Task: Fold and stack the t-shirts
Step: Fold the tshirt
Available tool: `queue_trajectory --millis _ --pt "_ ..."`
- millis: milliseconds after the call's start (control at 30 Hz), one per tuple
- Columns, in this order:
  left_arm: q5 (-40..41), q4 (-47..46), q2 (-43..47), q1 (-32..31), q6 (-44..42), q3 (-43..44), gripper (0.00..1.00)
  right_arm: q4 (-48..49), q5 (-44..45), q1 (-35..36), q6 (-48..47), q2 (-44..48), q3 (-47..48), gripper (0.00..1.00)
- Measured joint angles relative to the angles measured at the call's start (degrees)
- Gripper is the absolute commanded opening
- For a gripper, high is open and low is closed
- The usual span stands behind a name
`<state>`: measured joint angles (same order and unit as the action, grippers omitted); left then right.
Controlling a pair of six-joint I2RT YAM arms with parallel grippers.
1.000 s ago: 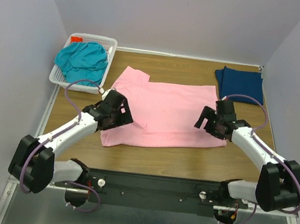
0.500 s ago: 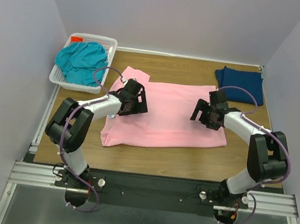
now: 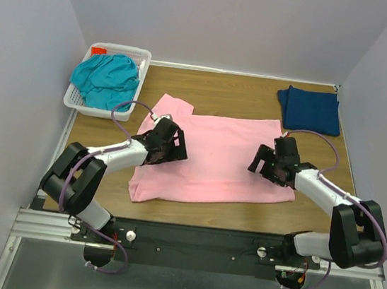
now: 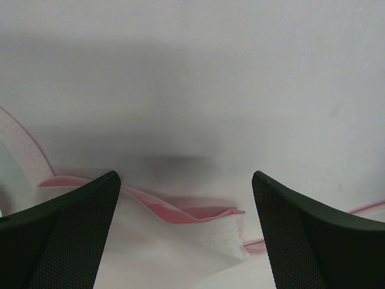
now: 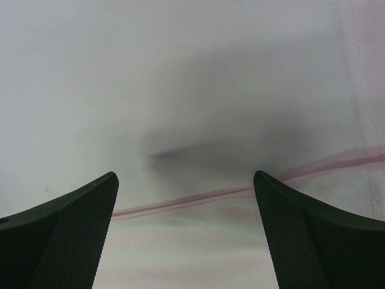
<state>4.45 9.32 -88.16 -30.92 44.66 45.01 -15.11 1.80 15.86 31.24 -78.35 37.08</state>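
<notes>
A light pink t-shirt (image 3: 216,158) lies spread on the wooden table, partly folded. My left gripper (image 3: 168,143) presses down open on its left part, dragging it toward the near edge; in the left wrist view a folded sleeve edge (image 4: 198,226) lies between the fingers. My right gripper (image 3: 268,163) stands open over the shirt's right part, with a pink hem line (image 5: 192,198) crossing between its fingers. A dark navy t-shirt (image 3: 309,108) lies folded at the back right. A teal t-shirt (image 3: 106,79) is bunched in the basket.
The white lattice basket (image 3: 139,80) sits at the back left corner, with something red (image 3: 99,51) at its far end. Grey walls close in the table on three sides. Bare wood (image 3: 236,93) shows behind the pink shirt.
Both grippers have moved back a little toward the near edge after reaching further in half a second ago. The pink shirt has shifted slightly. Both stayed open.
</notes>
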Motion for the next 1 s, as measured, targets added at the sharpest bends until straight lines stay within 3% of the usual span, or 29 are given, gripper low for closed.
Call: queue_trajectory --millis 267,500,867,967,1000 --pt "1.95 9.05 8.31 -2.16 2.75 -1.66 0.98 -2.93 -2.32 0.35 1.31 7.15 -2.89 1.00" --pt "7.78 12.90 4.70 1.49 0.13 16.52 0.98 -3.85 -1.90 0.35 2.40 8.72 7.45 1.00" --pt "14.27 19.21 -26.27 10.99 -7.41 51.43 0.98 -2.97 2.01 0.33 3.21 0.52 14.62 1.00" --pt "14.71 21.20 -33.77 12.79 -8.55 58.73 0.94 -3.02 2.03 0.33 3.15 -2.21 14.62 1.00" --pt "14.75 21.94 -36.24 13.33 -8.94 61.07 0.89 -3.02 2.05 0.33 3.10 -2.73 14.62 1.00"
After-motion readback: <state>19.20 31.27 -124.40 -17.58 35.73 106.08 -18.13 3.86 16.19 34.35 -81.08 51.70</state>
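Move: The shirt's far-left sleeve lies about 15 cm ahead of the left hand and 4 cm to its left, on the table at roughly fingertip height; the white basket stands about 22 cm ahead and 31 cm left of that hand. From the right hand, the shirt's far-right corner is some 14 cm ahead and 5 cm right, and the folded navy shirt lies about 21 cm ahead and 18 cm right. Finish dragging the pink shirt back with both open grippers' tips, a few cm left, about 2 cm right, then lift both off. Carry the left gripper in a high arc some 25 cm forward and a little left, sinking over the far-left sleeve, turning about 15 degrees counter-clockwise. Bring the right one up and forward towards the far-right corner, ending lower than its peak; keep both wide open. ##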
